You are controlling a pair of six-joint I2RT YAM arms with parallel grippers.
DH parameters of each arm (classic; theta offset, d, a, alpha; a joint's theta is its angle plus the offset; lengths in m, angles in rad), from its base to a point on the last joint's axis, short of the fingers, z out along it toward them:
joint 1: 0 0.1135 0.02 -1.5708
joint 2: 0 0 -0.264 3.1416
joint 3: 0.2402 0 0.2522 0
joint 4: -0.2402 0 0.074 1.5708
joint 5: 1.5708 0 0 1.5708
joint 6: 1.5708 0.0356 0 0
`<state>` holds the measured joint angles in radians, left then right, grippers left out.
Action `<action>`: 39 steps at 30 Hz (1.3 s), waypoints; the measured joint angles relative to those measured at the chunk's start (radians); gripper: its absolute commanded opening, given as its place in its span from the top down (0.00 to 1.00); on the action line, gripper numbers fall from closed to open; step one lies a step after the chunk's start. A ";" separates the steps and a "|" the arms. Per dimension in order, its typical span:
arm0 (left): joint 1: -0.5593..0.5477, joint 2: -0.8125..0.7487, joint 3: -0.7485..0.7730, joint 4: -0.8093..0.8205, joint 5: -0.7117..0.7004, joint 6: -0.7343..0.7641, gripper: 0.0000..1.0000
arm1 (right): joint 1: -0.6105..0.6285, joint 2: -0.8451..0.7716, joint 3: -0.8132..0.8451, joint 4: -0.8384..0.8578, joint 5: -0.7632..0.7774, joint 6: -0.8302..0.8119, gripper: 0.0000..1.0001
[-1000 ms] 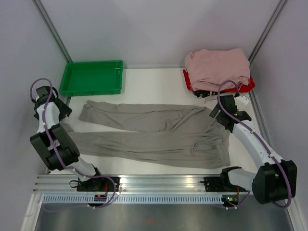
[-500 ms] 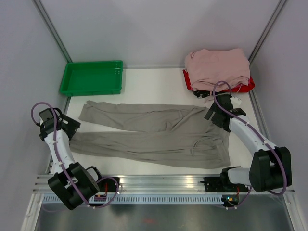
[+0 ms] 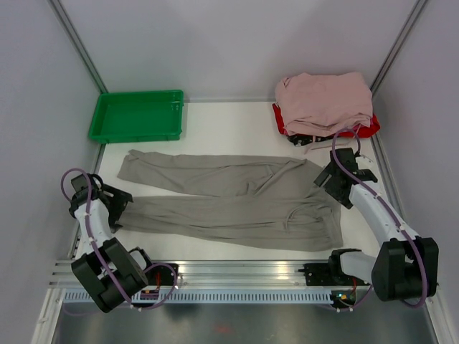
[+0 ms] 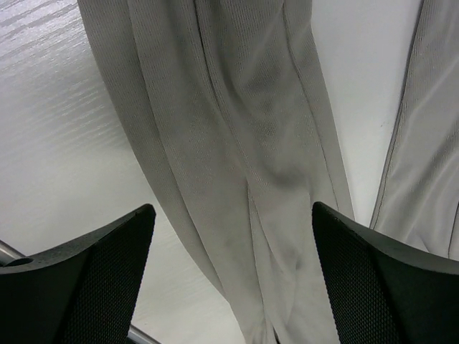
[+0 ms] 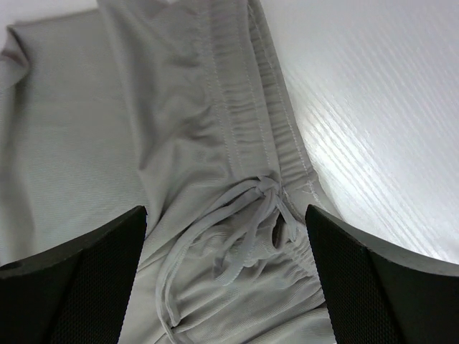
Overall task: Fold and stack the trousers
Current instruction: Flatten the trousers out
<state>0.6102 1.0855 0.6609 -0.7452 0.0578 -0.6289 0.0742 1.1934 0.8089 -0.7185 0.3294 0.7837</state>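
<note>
The grey-beige trousers (image 3: 229,197) lie flat across the table, waist to the right and both legs running left. My left gripper (image 3: 118,204) hovers low at the left end of the nearer leg. In the left wrist view that trouser leg (image 4: 244,143) runs between its wide-apart fingers (image 4: 79,279), so the left gripper (image 4: 233,287) is open. My right gripper (image 3: 326,183) is at the waist's far right corner, also open. The right wrist view has the right gripper (image 5: 226,279) straddling the waistband and its tied drawstring (image 5: 251,208), with nothing clamped.
A green tray (image 3: 136,115) stands at the back left. A pile of pale pink garments (image 3: 326,100) rests on a red tray (image 3: 369,127) at the back right, just behind my right arm. Walls close in on both sides.
My left arm swung from the far left toward the near side and came down at the nearer leg's end. The right gripper shifted slightly along the waist. The trousers have not moved.
</note>
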 measured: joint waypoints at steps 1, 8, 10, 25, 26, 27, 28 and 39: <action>0.000 0.004 0.000 0.005 0.002 -0.002 0.06 | 0.000 -0.004 -0.012 -0.002 0.000 0.005 0.02; 0.000 0.038 0.000 0.023 0.012 -0.003 0.05 | 0.000 -0.021 -0.113 -0.024 -0.012 0.036 0.02; 0.000 0.047 0.000 0.026 0.021 -0.003 0.05 | -0.002 -0.021 -0.123 -0.023 -0.018 0.037 0.02; 0.000 0.119 0.029 0.049 0.033 0.045 0.02 | -0.029 -0.048 -0.230 0.008 -0.064 0.031 0.02; 0.000 0.126 0.035 0.050 0.034 0.053 0.02 | -0.029 -0.053 -0.237 0.008 -0.068 0.031 0.02; 0.000 0.133 0.043 0.052 0.038 0.064 0.02 | -0.030 -0.057 -0.241 0.008 -0.071 0.030 0.02; 0.000 0.140 0.050 0.055 0.043 0.075 0.02 | -0.031 -0.060 -0.244 0.008 -0.072 0.029 0.02; 0.000 0.216 0.113 0.076 0.105 0.121 0.00 | -0.031 -0.078 -0.282 0.063 -0.074 0.015 0.16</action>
<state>0.6102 1.3018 0.7734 -0.6689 0.1627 -0.5083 0.0429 1.1152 0.5270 -0.6552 0.2550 0.7990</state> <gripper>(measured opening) 0.991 0.931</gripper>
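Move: The drawstring stretch of the trousers' waistband lies about 6 cm back of the right hand and some 7 cm below it, neither left nor right. Ahead of that hand are the waistband's far corner, roughly 9 cm out and 5 cm left, and the pink pile, about 26 cm out and 2 cm left. The left hand hangs some 4 cm above the near leg's end, 1 cm to its left; the far leg's end is about 15 cm ahead and 2 cm right. Back and down together the right hand comes, about 6.5 cm each way, quickly and then easing, to bring its wide-open fingers onto the waistband beside the drawstring knot, its fingers swinging roughly 10 degrees back towards its base. The left hand, still open, dips a centimetre over the near leg, then edges nearly 4 cm forward towards the far leg, turning a little clockwise. ##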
